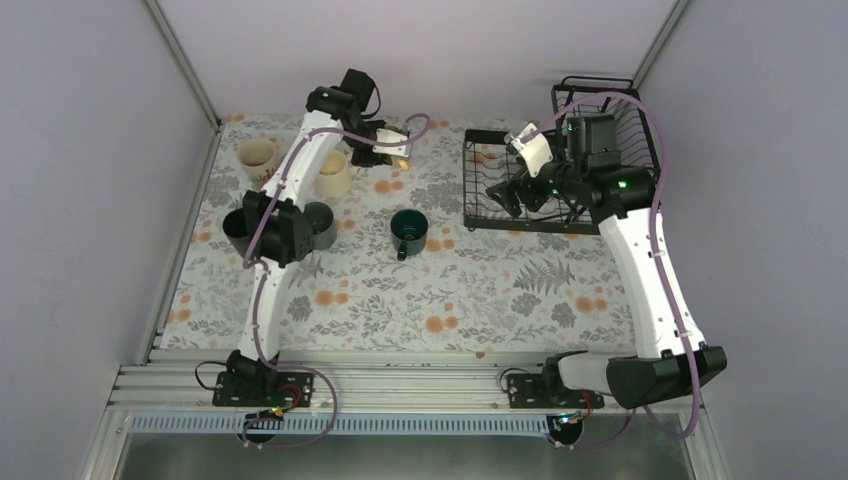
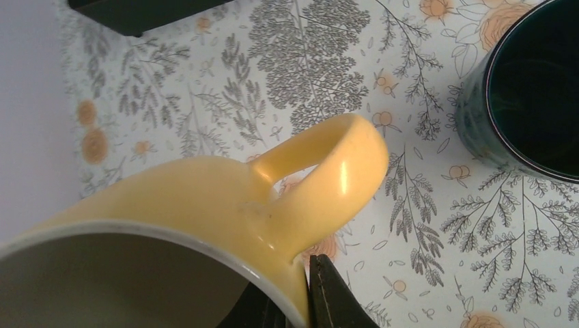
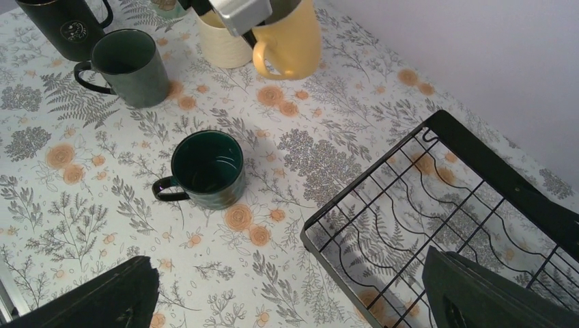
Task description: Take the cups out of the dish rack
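Observation:
A yellow cup [image 2: 205, 205] hangs tilted near the back of the table, and my left gripper [image 2: 300, 287] is shut on its rim beside the handle. In the right wrist view the yellow cup [image 3: 290, 41] sits next to a cream cup [image 3: 222, 44]. A dark teal cup [image 3: 208, 167] stands upright on the cloth mid-table. The black wire dish rack [image 3: 444, 205] shows a bare slotted tray at the right. My right gripper [image 3: 293, 301] is open over the rack's front-left corner with nothing between its fingers [image 3: 102, 301].
A grey-green cup [image 1: 320, 225] and a black cup [image 1: 237, 225] stand at the left beside my left arm. A second cream cup [image 1: 258, 155] is at the back left. The rack's raised basket [image 1: 620, 120] is in the back right corner. Walls close both sides.

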`<state>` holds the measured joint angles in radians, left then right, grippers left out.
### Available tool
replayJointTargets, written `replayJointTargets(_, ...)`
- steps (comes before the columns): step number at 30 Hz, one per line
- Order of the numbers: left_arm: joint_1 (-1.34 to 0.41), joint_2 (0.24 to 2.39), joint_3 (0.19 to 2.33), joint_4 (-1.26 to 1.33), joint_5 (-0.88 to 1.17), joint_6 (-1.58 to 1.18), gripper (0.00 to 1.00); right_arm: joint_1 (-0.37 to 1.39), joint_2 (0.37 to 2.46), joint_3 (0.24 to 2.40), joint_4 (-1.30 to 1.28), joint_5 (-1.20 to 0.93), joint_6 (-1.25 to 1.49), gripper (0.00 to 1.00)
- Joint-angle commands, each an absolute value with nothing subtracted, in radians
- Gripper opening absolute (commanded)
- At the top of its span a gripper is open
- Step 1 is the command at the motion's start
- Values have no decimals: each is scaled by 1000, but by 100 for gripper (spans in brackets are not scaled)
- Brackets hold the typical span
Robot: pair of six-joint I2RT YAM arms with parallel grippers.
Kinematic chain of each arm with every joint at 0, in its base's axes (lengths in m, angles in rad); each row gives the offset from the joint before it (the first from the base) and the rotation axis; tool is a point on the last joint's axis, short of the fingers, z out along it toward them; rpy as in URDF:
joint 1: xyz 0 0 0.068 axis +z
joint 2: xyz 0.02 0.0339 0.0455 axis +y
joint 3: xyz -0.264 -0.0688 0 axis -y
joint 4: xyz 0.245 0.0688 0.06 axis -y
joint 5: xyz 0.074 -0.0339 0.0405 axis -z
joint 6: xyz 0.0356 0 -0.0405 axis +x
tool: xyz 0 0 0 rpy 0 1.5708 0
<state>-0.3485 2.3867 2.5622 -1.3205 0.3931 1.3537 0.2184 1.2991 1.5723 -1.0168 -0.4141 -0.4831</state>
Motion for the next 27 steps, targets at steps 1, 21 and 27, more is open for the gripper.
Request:
replayJointTargets(1, -352, 2434, 2601, -1319, 415, 1407, 2, 204, 1267, 1540, -984, -460, -494, 100)
replayJointTargets(21, -387, 2530, 2584, -1196, 434, 1362, 2, 204, 1255, 1502, -969, -550, -471, 100)
replayJointTargets(27, -403, 2552, 2594, -1182, 414, 1353, 2, 204, 1257, 1515, -963, -568, -460, 100)
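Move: The left gripper still holds the yellow cup by its rim; the open tabletop for it lies about 18 cm below, 4 cm right and 3 cm ahead. The dark green cup stands roughly 11 cm back and 6 cm to the right, the cream cup 13 cm left and 3 cm ahead, the rack's left edge some 17 cm right and 4 cm ahead. From the right gripper, that open spot is about 19 cm ahead, 17 cm left and 33 cm below. Lower the left gripper about 6.5 cm towards the open table ahead of the dark green cup, tipping the wrist only slightly and keeping the closed fingers on the yellow cup's rim. Then stop sinking and carry the cup some 3 cm right, nearly level, towards the rack's left edge. ##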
